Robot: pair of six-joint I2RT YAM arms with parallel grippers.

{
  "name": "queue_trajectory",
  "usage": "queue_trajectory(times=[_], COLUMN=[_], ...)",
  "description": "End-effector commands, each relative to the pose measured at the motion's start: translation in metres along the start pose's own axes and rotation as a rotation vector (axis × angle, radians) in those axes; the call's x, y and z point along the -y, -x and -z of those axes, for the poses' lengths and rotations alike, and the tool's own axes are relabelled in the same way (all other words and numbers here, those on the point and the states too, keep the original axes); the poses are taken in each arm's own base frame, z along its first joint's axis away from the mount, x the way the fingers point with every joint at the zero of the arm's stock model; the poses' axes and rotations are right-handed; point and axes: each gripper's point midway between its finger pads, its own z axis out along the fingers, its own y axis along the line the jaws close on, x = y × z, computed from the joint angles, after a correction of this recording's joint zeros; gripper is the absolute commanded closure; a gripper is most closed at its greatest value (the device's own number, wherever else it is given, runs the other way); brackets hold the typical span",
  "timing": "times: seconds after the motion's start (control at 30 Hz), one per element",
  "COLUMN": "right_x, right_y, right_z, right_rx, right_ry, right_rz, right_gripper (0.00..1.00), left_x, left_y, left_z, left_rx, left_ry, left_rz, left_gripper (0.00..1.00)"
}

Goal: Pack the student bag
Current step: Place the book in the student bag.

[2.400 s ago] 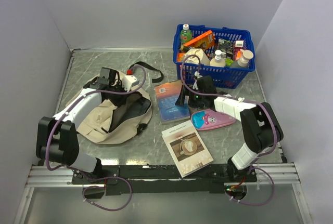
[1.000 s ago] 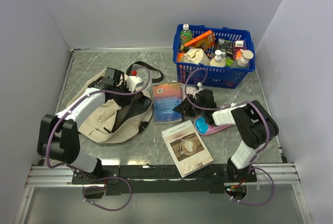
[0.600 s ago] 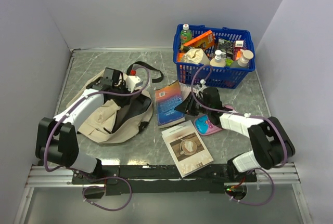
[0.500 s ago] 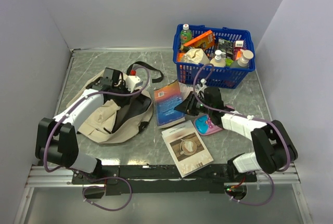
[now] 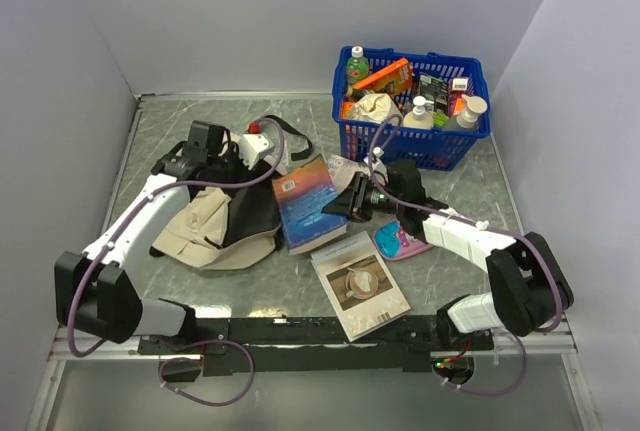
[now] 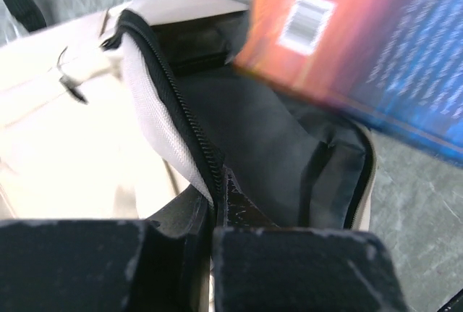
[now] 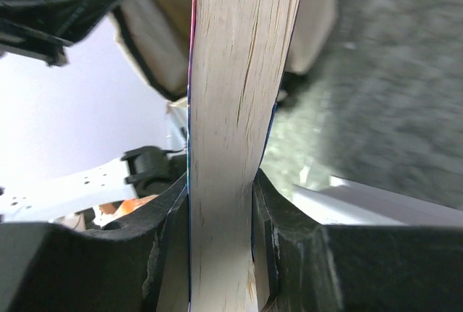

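Note:
The student bag [image 5: 200, 231], beige with a dark lining [image 6: 275, 145], lies at the left of the table. My left gripper [image 5: 237, 169] is shut on its black zipper edge [image 6: 189, 127] and holds the mouth of the bag up. My right gripper [image 5: 338, 206] is shut on the right edge of a blue and orange book [image 5: 305, 201], which is off the table and tilted. The book's left end is at the bag's opening. In the right wrist view the book's page edge [image 7: 231, 95] fills the gap between both fingers. The book [image 6: 362, 44] hangs over the lining in the left wrist view.
A white book with a coffee picture [image 5: 358, 284] lies near the front edge. A pink pencil case [image 5: 400, 241] lies under my right arm. A blue basket [image 5: 470, 136] full of bottles and packets stands at the back right.
My right gripper has lifted the blue and orange book off the table and carried it left to the bag's mouth. My left gripper has pulled the bag's edge up and back.

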Motion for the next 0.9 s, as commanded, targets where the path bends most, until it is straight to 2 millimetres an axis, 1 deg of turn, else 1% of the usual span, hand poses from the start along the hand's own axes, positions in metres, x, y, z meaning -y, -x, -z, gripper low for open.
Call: queue_trajectory(times=[0.0,0.03,0.1,0.13,0.17,0.2,0.23,0.27,0.3,0.33,0.37,0.43,0.47,0.53,0.57,0.63,0.73,0.8,0.83,0.87], right_x=[-0.109,-0.107,-0.117,-0.111,-0.113,-0.121,-0.113,-0.12,-0.121,-0.111,-0.117,-0.111,-0.115,-0.115,-0.118,-0.116,-0.117,-0.119,-0.116,-0.119], right_y=[0.016,0.015,0.009,0.008,0.005,0.002,0.001,0.003,0.002,0.002,0.005,0.004,0.007,0.007,0.008,0.007,0.016,0.026,0.029,0.031], right_z=[0.017,0.011,0.004,-0.006,-0.011,-0.017,-0.029,-0.035,-0.041,-0.052,-0.057,-0.07,-0.073,-0.081,-0.083,-0.088,-0.095,-0.101,-0.105,-0.109], right_rx=[0.019,-0.001,-0.039,-0.064,-0.081,-0.093,-0.112,-0.117,-0.13,-0.148,-0.152,-0.163,-0.156,-0.159,-0.164,-0.168,-0.118,-0.061,-0.046,-0.025], right_ry=[0.287,0.281,0.299,0.288,0.292,0.304,0.275,0.281,0.278,0.252,0.255,0.219,0.208,0.18,0.165,0.148,0.13,0.123,0.111,0.107], right_rz=[0.193,0.182,0.178,0.145,0.144,0.153,0.135,0.137,0.126,0.085,0.078,0.061,0.065,0.071,0.061,0.051,0.055,0.061,0.063,0.068], right_gripper=[1.0,1.0,1.0,1.0,1.0,1.0,1.0,1.0,1.0,1.0,1.0,1.0,1.0,1.0,1.0,1.0,1.0,1.0,1.0,1.0], left_x=[0.02,0.024,0.033,0.037,0.038,0.042,0.043,0.045,0.046,0.048,0.049,0.05,0.052,0.054,0.054,0.052,0.06,0.065,0.068,0.071], left_y=[0.031,0.031,0.034,0.035,0.039,0.042,0.044,0.048,0.051,0.052,0.057,0.06,0.062,0.065,0.067,0.072,0.074,0.073,0.071,0.071], left_z=[0.02,0.021,0.026,0.029,0.032,0.035,0.037,0.041,0.043,0.044,0.048,0.051,0.054,0.058,0.059,0.062,0.064,0.063,0.063,0.063], left_rx=[0.134,0.138,0.157,0.158,0.167,0.176,0.178,0.185,0.196,0.2,0.209,0.219,0.228,0.247,0.251,0.266,0.273,0.271,0.265,0.266], left_ry=[-0.054,-0.063,-0.084,-0.097,-0.101,-0.117,-0.123,-0.13,-0.135,-0.141,-0.144,-0.146,-0.149,-0.15,-0.151,-0.139,-0.186,-0.214,-0.232,-0.247], left_rz=[-0.126,-0.142,-0.172,-0.178,-0.189,-0.199,-0.204,-0.211,-0.212,-0.216,-0.22,-0.218,-0.225,-0.228,-0.231,-0.23,-0.234,-0.224,-0.219,-0.209], left_gripper=[0.99,0.99,0.99,0.99,0.99,0.99,0.99,0.99,0.99,0.99,0.99,0.99,0.99,0.99,0.99,0.99,0.99,0.99,0.99,0.99])
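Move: The blue book, already held off the table by the right hand, is bound for the student bag's open mouth, about 17 cm left of that hand, nearly level fore-and-aft and some 8 cm lower. The magazine lies roughly 16 cm back and 7 cm right of the right hand, the pencil case 5 cm back and 16 cm right. From the left hand, which already pinches the bag's rim, the mouth is about 8 cm back, 3 cm right and 9 cm below. The book is carried about 11 cm left over the near side of the bag mouth, the right hand first lifting it some 4 cm, then lowering it as much into the opening, turning it about 10 degrees counter-clockwise with its grip kept. Meanwhile the left hand, still pinching the rim, pulls it roughly 5 cm back, 4 cm up and a little to the right, turning some 15 degrees clockwise. ##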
